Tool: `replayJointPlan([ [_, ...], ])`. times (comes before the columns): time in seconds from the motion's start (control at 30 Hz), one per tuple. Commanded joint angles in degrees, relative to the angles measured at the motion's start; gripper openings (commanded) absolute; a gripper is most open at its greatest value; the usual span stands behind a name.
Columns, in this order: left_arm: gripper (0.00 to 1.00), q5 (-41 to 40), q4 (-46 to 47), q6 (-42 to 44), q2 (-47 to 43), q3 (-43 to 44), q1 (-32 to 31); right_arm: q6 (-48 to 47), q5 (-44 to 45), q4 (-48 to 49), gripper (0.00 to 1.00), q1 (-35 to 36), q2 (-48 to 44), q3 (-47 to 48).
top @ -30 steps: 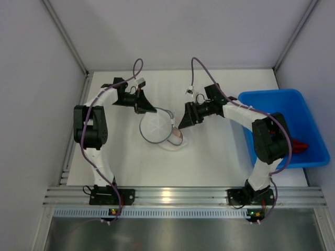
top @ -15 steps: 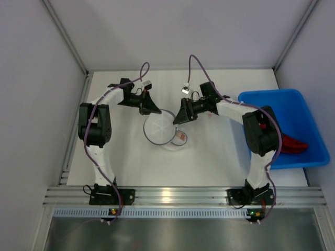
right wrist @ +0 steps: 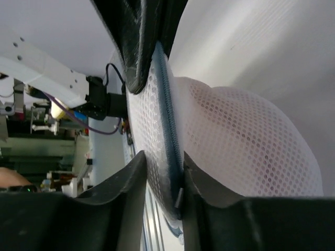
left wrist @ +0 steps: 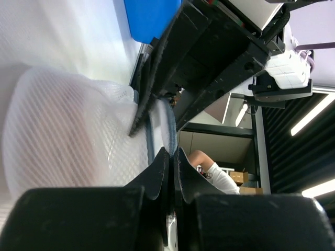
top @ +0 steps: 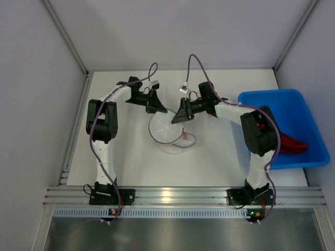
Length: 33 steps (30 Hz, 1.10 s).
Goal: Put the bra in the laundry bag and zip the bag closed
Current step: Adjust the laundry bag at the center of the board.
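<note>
The laundry bag (top: 168,130) is a round white mesh pouch with a blue zipper (right wrist: 166,115) along its rim, held up on edge between both arms. A pinkish patch of the bra (top: 185,137) shows through the mesh at its lower right. My left gripper (top: 157,108) is shut on the bag's zipper edge, as the left wrist view shows at the left gripper (left wrist: 171,151). My right gripper (top: 181,116) has its jaws closed onto the rim from the other side; in the right wrist view the right gripper (right wrist: 163,157) pinches mesh and zipper, with the zipper pull (right wrist: 179,196) against one finger.
A blue bin (top: 282,104) stands at the table's right edge with a red item (top: 296,144) in it. Grey walls close in the left, back and right. The arms' cables loop above the bag.
The left gripper has shifted right, carrying the bag along, and the right gripper has shifted a little left. The right gripper's jaws have narrowed onto the bag's rim.
</note>
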Motion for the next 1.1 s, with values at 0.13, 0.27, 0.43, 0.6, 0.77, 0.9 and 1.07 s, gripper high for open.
replayJointPlan([
  [0.13,0.27,7.1,-0.2,3.9,1.3,5.8,1.0,-1.3,-1.1,0.6,0.00,0.4,-3.6,-1.1],
  [0.27,0.47,-3.8,-0.2,8.6,-2.4,7.4,4.3,5.1,3.0,5.2,0.00,-1.2,-6.0,-3.9],
  [0.43,0.55,-22.8,-0.3,17.1,-12.0,5.6,7.2,19.0,13.8,13.8,0.00,-4.5,-9.6,-11.4],
  [0.6,0.55,-41.4,1.5,26.5,-25.5,-7.2,4.6,33.2,21.3,19.8,0.00,-5.8,-11.9,-19.4],
  [0.77,0.55,-48.9,3.6,34.1,-42.6,-24.3,-5.8,41.1,26.2,19.3,0.00,-5.9,-12.0,-23.0],
  [0.9,0.56,-58.8,9.4,34.4,-50.7,-31.5,-17.2,46.0,29.4,16.7,0.00,-5.4,-11.8,-22.6],
  [1.07,0.59,-66.1,13.9,31.7,-50.5,-30.2,-28.9,49.0,29.3,16.8,0.00,-3.4,-11.3,-20.5],
])
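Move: The left hand already pinches the laundry bag's raised teal zip edge; the bag's open mouth lies about 12 cm back, 8 cm to the right and 9 cm below it, with the bra just inside, roughly 10 cm back, 8 cm right and 9 cm below. The stretch of zip edge the right hand goes for is right between its half-closed fingers. From the right hand the open mouth is some 8 cm back, 4 cm right and 7 cm below. The right fingers shut on the zip edge and pinch it as the left fingers open and let go of it. Keeping its grip, the right hand draws the edge about 6 cm right, 5 cm down and slightly forward, wrist turning clockwise and tipping down. The freed left hand loops forward-left, then sweeps back some 18 cm around to the bag's near-left side, swinging its open fingers from sideways to steeply down and right. ##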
